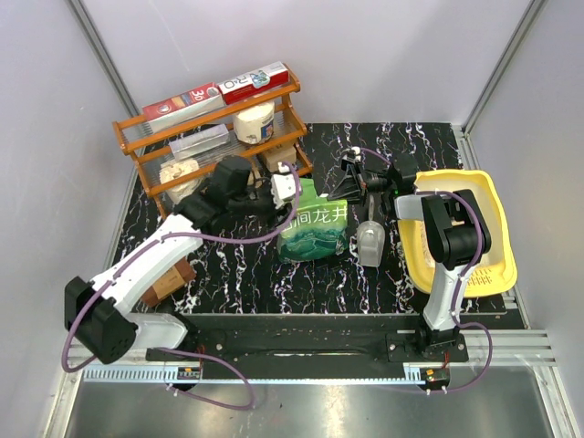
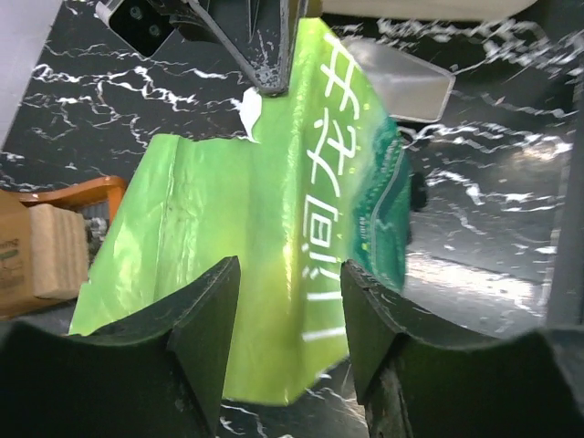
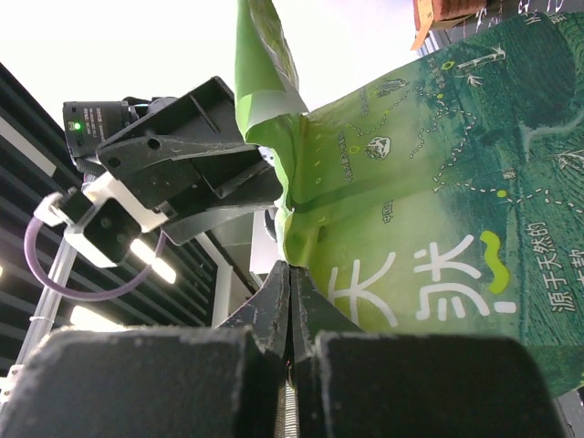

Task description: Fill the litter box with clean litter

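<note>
The green pouch (image 1: 315, 228) with white characters stands mid-table; the clean litter inside it is hidden. My right gripper (image 3: 290, 266) is shut on the pouch's (image 3: 429, 228) torn top edge, seen from above at the pouch's upper right (image 1: 351, 187). My left gripper (image 2: 289, 269) is open, its fingers standing on either side of the pouch (image 2: 265, 210) without pinching it. From above, the left gripper (image 1: 290, 189) sits at the pouch's upper left. The yellow litter box (image 1: 497, 205) lies at the right, partly under the right arm.
A grey scoop (image 1: 370, 242) lies between the pouch and the litter box. An orange wire rack (image 1: 214, 137) with boxes and a tub stands at the back left. A wooden block (image 1: 169, 278) sits under the left arm.
</note>
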`<state>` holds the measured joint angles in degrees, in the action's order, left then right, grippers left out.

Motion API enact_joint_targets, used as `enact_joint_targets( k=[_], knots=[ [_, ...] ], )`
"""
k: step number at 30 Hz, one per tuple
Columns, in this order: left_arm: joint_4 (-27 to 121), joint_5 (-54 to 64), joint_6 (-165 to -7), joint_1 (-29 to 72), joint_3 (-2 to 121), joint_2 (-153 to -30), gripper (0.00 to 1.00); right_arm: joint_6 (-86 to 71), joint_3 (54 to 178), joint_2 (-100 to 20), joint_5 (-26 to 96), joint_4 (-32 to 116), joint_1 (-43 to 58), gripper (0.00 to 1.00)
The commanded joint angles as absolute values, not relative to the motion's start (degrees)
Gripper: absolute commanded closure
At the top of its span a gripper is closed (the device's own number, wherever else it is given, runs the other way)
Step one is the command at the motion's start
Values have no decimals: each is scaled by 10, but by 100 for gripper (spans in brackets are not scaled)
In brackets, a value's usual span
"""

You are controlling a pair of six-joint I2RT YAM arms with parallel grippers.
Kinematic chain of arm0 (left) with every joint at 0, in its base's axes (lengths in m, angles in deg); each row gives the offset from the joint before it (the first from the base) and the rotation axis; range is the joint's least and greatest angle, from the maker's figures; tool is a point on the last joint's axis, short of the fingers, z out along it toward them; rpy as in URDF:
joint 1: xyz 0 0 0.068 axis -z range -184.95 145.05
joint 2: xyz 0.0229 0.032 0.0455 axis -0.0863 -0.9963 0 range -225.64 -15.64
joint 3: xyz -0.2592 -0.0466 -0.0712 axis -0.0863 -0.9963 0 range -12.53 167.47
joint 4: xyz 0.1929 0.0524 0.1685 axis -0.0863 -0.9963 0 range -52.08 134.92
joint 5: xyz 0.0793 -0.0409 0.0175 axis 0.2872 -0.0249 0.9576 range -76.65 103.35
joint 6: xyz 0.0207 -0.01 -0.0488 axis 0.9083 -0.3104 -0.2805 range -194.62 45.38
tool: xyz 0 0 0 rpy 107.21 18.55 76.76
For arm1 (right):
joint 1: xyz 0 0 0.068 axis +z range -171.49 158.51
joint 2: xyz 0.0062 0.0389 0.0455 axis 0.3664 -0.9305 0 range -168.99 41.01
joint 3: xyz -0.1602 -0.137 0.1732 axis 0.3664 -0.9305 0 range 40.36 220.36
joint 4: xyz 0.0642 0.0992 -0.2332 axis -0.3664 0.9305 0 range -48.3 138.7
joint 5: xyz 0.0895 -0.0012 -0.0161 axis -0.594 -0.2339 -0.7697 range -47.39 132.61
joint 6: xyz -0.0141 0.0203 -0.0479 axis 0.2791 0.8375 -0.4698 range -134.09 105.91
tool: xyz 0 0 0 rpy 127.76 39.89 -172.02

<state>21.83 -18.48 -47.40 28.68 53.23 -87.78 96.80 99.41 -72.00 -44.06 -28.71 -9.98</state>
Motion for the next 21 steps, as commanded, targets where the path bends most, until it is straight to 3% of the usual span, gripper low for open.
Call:
enact_joint_targets(
  k=[1,10,16,18,20,21],
  knots=[
    [288,-97,-358,313,544,-902,48,996,1010,-691,-470,-303,-101,100],
    [264,-120,-323,330,561,-955,51,989,1009,-689,-469,-293,-102,100],
    [229,-129,-306,333,567,-962,64,979,1007,-690,-469,-279,-103,100],
    [224,-121,-306,334,570,-964,67,966,1013,-689,-469,-279,-108,84],
    [215,-116,-313,334,578,-968,72,967,1027,-682,-469,-309,-115,77],
    [213,-112,-324,334,582,-971,79,979,1033,-682,-469,-351,-123,74]
  ],
)
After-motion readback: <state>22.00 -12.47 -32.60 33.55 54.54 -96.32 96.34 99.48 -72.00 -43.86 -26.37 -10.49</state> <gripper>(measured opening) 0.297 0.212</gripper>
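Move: The litter bag's top edge, at the stretch to be gripped, hangs about 5 cm below the left hand, some 2 cm ahead and 3 cm to its right. Also counted from the left hand, the black clip lies on the table roughly 11 cm right and 10 cm back, and the scoop about 19 cm right and 3 cm back, both some 20 cm down. From the right hand, which holds the bag's far corner, that stretch of edge is about 5 cm left, 2 cm back and 3 cm lower. The left hand sinks about 5 cm onto the top edge of the litter bag, easing some 2 cm forward and 2 cm right early on, while its fingers tip about 10 degrees further down and close from half open to about a third, one on each side of the folded green film. The right hand stays put with the bag's corner between its fingertips, and only at the very end do its shut fingers begin to part slightly. ##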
